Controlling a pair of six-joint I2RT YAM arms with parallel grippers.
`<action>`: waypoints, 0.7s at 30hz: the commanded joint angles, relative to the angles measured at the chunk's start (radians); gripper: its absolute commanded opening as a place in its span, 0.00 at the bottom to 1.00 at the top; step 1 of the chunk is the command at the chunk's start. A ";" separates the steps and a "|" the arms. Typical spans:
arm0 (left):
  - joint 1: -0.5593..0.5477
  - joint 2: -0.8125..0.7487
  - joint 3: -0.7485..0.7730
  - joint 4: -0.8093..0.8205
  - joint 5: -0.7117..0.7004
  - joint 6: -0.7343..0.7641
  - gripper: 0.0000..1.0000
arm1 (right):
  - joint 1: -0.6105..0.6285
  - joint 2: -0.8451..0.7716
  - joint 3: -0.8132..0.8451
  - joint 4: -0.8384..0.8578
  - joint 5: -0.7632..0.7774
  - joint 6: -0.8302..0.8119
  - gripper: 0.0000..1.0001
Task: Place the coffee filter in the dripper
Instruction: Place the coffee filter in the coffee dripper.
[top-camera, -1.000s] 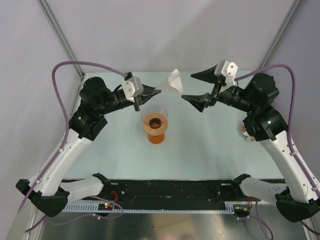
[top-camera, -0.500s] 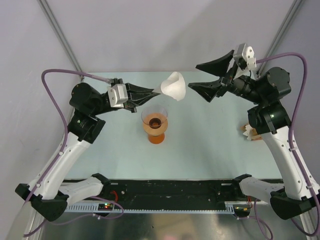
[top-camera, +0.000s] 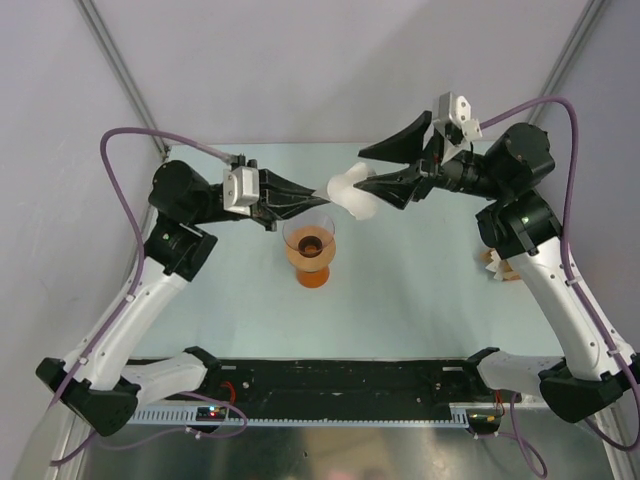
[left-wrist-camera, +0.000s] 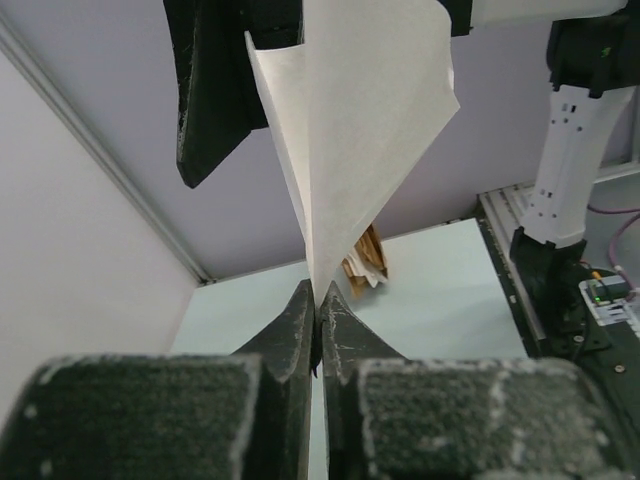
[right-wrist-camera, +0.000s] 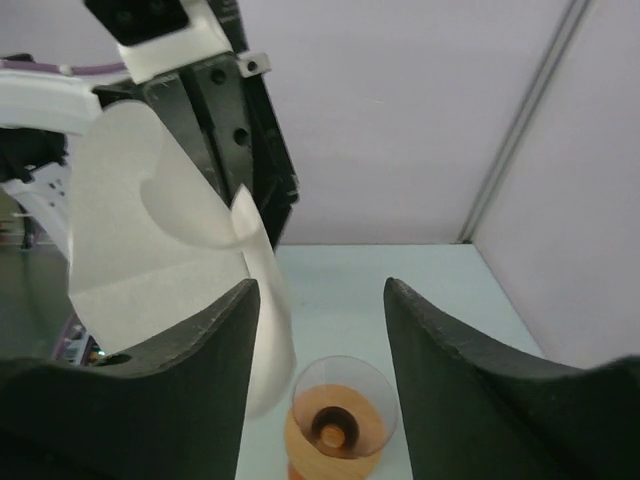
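The coffee filter (top-camera: 350, 190), a white paper cone, hangs in the air behind and above the dripper (top-camera: 310, 248). My left gripper (top-camera: 320, 192) is shut on the filter's pointed end (left-wrist-camera: 318, 275). The filter fans out upward (left-wrist-camera: 350, 130) in the left wrist view. My right gripper (top-camera: 365, 172) is open, and its jaws straddle the filter's wide edge. In the right wrist view the filter (right-wrist-camera: 150, 230) lies against the left finger (right-wrist-camera: 190, 350), and a curled edge reaches into the gap. The clear dripper with its orange base (right-wrist-camera: 338, 425) stands below my left gripper.
A tan-and-white stack of paper fans (top-camera: 495, 268) lies at the table's right side, also in the left wrist view (left-wrist-camera: 365, 262). Grey walls and metal posts (top-camera: 120, 70) enclose the table. The black base rail (top-camera: 340, 385) runs along the near edge.
My right gripper has swung left onto the filter's wide edge and narrowed a little. The left gripper has moved slightly higher with the filter.
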 joint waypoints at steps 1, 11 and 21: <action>0.004 0.006 0.014 0.031 0.048 -0.064 0.06 | 0.030 0.013 0.064 -0.116 0.002 -0.137 0.49; 0.095 -0.038 0.012 -0.084 -0.271 -0.147 0.67 | 0.065 -0.015 0.054 -0.287 0.332 -0.250 0.00; -0.006 0.022 0.207 -0.368 -0.553 -0.022 0.69 | 0.202 0.018 0.009 -0.321 0.887 -0.343 0.00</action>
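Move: Between the two grippers, the coffee filter's middle is roughly 7 cm to the right of the left hand and 3 cm above it, with its tip still pinched there. From the right hand, whose open fingers straddle the near edge, the filter's middle lies about 3 cm back, 2 cm left and 2 cm lower. The dripper on its stand is some 4 cm ahead of the right hand, 12 cm left and 28 cm below. Closing from wide to shut, the right fingers pinch the filter's edge while the left fingers open and let go of the tip. The left hand then backs off about 7 cm forward and 4 cm left, swinging some 25 degrees counter-clockwise; the right carries the filter forward and down, roughly 6 cm each, turning 30 degrees clockwise. ##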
